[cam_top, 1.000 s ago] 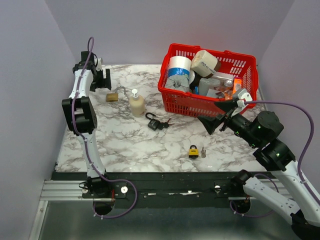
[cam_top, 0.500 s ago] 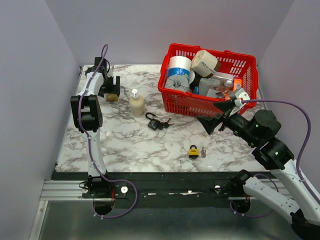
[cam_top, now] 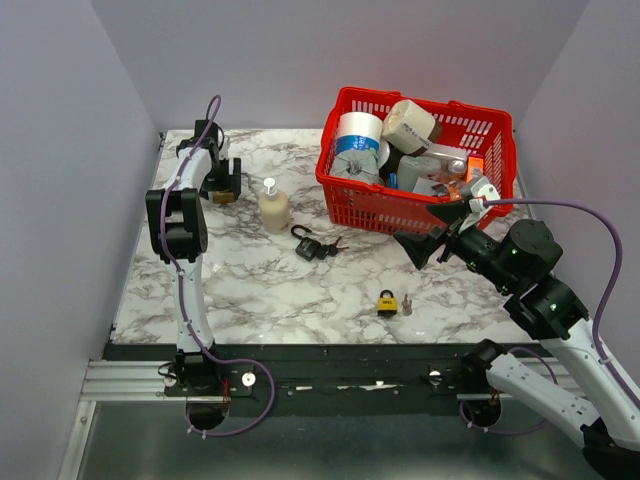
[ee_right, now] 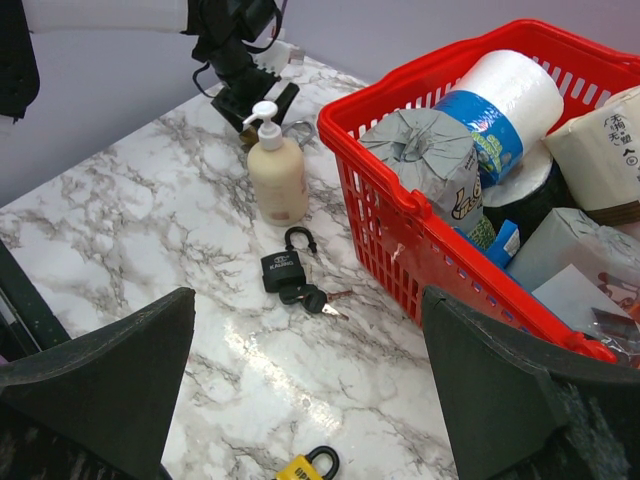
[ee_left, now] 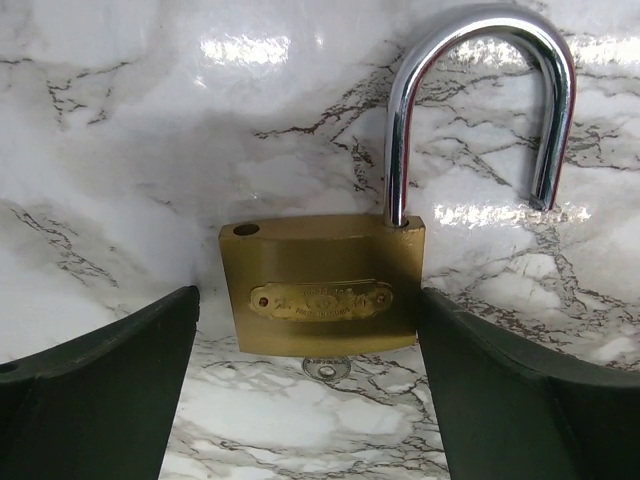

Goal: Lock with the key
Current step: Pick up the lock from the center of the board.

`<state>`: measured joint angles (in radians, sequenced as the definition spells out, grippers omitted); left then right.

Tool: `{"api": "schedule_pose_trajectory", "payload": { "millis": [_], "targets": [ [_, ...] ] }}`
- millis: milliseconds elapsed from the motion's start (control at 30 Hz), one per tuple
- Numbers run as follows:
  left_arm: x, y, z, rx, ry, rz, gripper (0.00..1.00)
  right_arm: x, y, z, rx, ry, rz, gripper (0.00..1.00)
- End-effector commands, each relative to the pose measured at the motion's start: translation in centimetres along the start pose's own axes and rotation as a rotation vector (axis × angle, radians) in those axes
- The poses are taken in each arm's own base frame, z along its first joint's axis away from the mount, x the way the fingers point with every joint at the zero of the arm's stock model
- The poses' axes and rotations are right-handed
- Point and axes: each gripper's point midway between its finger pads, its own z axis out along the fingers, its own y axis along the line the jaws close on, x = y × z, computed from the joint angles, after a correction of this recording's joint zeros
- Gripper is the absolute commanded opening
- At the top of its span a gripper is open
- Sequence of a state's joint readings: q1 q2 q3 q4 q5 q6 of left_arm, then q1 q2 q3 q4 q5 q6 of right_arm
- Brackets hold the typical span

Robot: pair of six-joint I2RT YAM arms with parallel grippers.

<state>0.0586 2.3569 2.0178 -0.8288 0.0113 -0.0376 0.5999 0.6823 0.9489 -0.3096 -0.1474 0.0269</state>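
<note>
A brass padlock (ee_left: 320, 285) with its shackle swung open lies on the marble table (cam_top: 250, 290) at the back left, also seen from above (cam_top: 226, 195). A small key head (ee_left: 325, 369) shows under its body. My left gripper (ee_left: 308, 340) is open, one finger on each side of the brass body, not touching it. A black padlock (cam_top: 308, 245) with a bunch of keys (cam_top: 331, 246) lies mid-table. A yellow padlock (cam_top: 387, 302) with a key (cam_top: 406, 305) lies nearer the front. My right gripper (cam_top: 425, 240) is open and empty, above the table by the basket.
A red basket (cam_top: 345, 190) full of rolls and packets stands at the back right. A cream pump bottle (cam_top: 273, 207) stands just right of the brass padlock. Walls close the left, back and right sides.
My left gripper has moved right from the back left corner and now straddles the brass padlock. The right arm has barely moved.
</note>
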Motion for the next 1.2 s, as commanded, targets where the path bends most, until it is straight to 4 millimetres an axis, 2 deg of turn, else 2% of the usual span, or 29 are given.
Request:
{"api": "schedule_pose_trajectory", "payload": {
  "millis": [0,167,267,367,433,500,533,567,600,633,667,700,733,767,833,867,900,933,967,1000,1033,1067,1100,1133,1167],
  "targets": [
    [-0.2,-0.4,1.0,0.017,0.003,-0.005,0.93,0.7,-0.1,-0.1,0.003,0.024,0.012,1.0],
    [-0.4,-0.2,1.4,0.01,0.007,-0.002,0.87,0.9,-0.1,0.0,0.001,0.032,0.014,1.0],
    [-0.5,-0.4,1.2,0.019,0.007,0.001,0.79,0.9,0.0,0.0,0.0,0.033,0.015,1.0],
    [-0.6,-0.5,0.7,0.026,-0.001,0.004,0.7,0.8,-0.1,0.0,0.001,0.032,0.015,1.0],
    [-0.6,-0.5,0.4,0.031,-0.004,0.0,0.59,0.9,0.0,0.1,-0.003,0.035,0.014,1.0],
    [-1.3,-0.5,-0.6,0.036,-0.037,-0.001,0.51,0.9,0.0,0.1,-0.003,0.036,0.018,1.0],
    [-0.7,-0.5,-0.6,0.037,-0.029,-0.001,0.49,0.9,-0.1,0.1,0.001,0.035,0.022,1.0],
    [-1.2,-0.4,-2.0,0.042,-0.061,-0.002,0.48,0.9,0.0,0.1,-0.001,0.035,0.026,1.0],
    [-1.7,-0.3,-2.4,0.042,-0.09,-0.004,0.46,0.7,0.1,0.1,-0.001,0.032,0.05,1.0],
    [-0.9,0.0,-2.5,0.039,-0.084,-0.01,0.45,0.7,-0.2,0.2,0.021,0.034,0.073,1.0],
    [-1.6,0.2,-4.1,0.036,-0.124,-0.01,0.44,0.8,-0.3,0.3,0.03,0.047,0.092,1.0],
    [-1.9,0.3,-4.6,0.037,-0.15,-0.013,0.43,0.9,-0.4,0.5,0.038,0.055,0.109,1.0],
    [-1.1,0.5,-4.8,0.035,-0.143,-0.018,0.42,1.0,-0.5,0.6,0.047,0.062,0.116,1.0],
    [-1.5,0.8,-6.3,0.033,-0.172,-0.018,0.41,1.2,-0.6,0.8,0.049,0.071,0.118,1.0],
    [-0.6,0.7,-7.0,0.039,-0.174,-0.01,0.39,1.0,-0.3,0.9,0.037,0.07,0.117,1.0],
    [-0.8,0.7,-8.6,0.038,-0.206,-0.008,0.39,1.1,-0.2,1.0,0.023,0.073,0.107,1.0],
    [-0.5,0.7,-9.2,0.039,-0.209,0.002,0.38,1.1,0.1,1.2,0.001,0.079,0.083,1.0],
    [0.6,0.6,-9.3,0.044,-0.19,0.004,0.37,1.2,0.8,1.2,-0.044,0.086,0.073,1.0],
    [0.6,0.5,-10.8,0.048,-0.219,0.01,0.35,1.2,1.1,1.3,-0.063,0.088,0.065,1.0],
    [1.1,0.5,-11.4,0.051,-0.222,0.008,0.34,1.3,1.4,1.4,-0.084,0.093,0.062,1.0],
    [2.6,0.3,-11.3,0.063,-0.199,0.034,0.33,1.4,1.8,1.5,-0.11,0.097,0.065,1.0],
    [2.7,0.1,-12.9,0.067,-0.23,0.042,0.32,1.4,2.2,1.6,-0.131,0.098,0.067,1.0],
    [3.2,0.1,-13.3,0.067,-0.235,0.05,0.29,1.5,2.4,1.8,-0.146,0.105,0.074,1.0],
    [4.5,0.1,-13.2,0.069,-0.213,0.061,0.29,1.7,2.8,2.1,-0.173,0.115,0.082,1.0],
    [4.8,-0.2,-14.3,0.079,-0.227,0.071,0.27,1.6,3.2,2.2,-0.191,0.116,0.085,1.0]
  ]
}}
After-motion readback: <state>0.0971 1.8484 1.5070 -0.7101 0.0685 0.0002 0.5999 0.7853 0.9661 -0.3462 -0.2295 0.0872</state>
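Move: The brass lock lies right between my left hand's open fingers, at most 1 cm ahead and level with them, shackle open. The pump bottle stands about 13 cm to the right and 6 cm nearer me, and the black lock lies some 22 cm right and 14 cm back. From my raised right hand the brass lock is roughly 44 cm left, 30 cm ahead and 32 cm below. With my left hand I ease forward about 1 cm and close the fingers onto the two sides of the brass lock's body, pinching it. Then I draw it back some 9 cm and lift it about 8 cm, speeding up, fingertips tipping slightly forward. Late on, my open right hand sinks about 3 cm and drifts left, tipping down a little. ##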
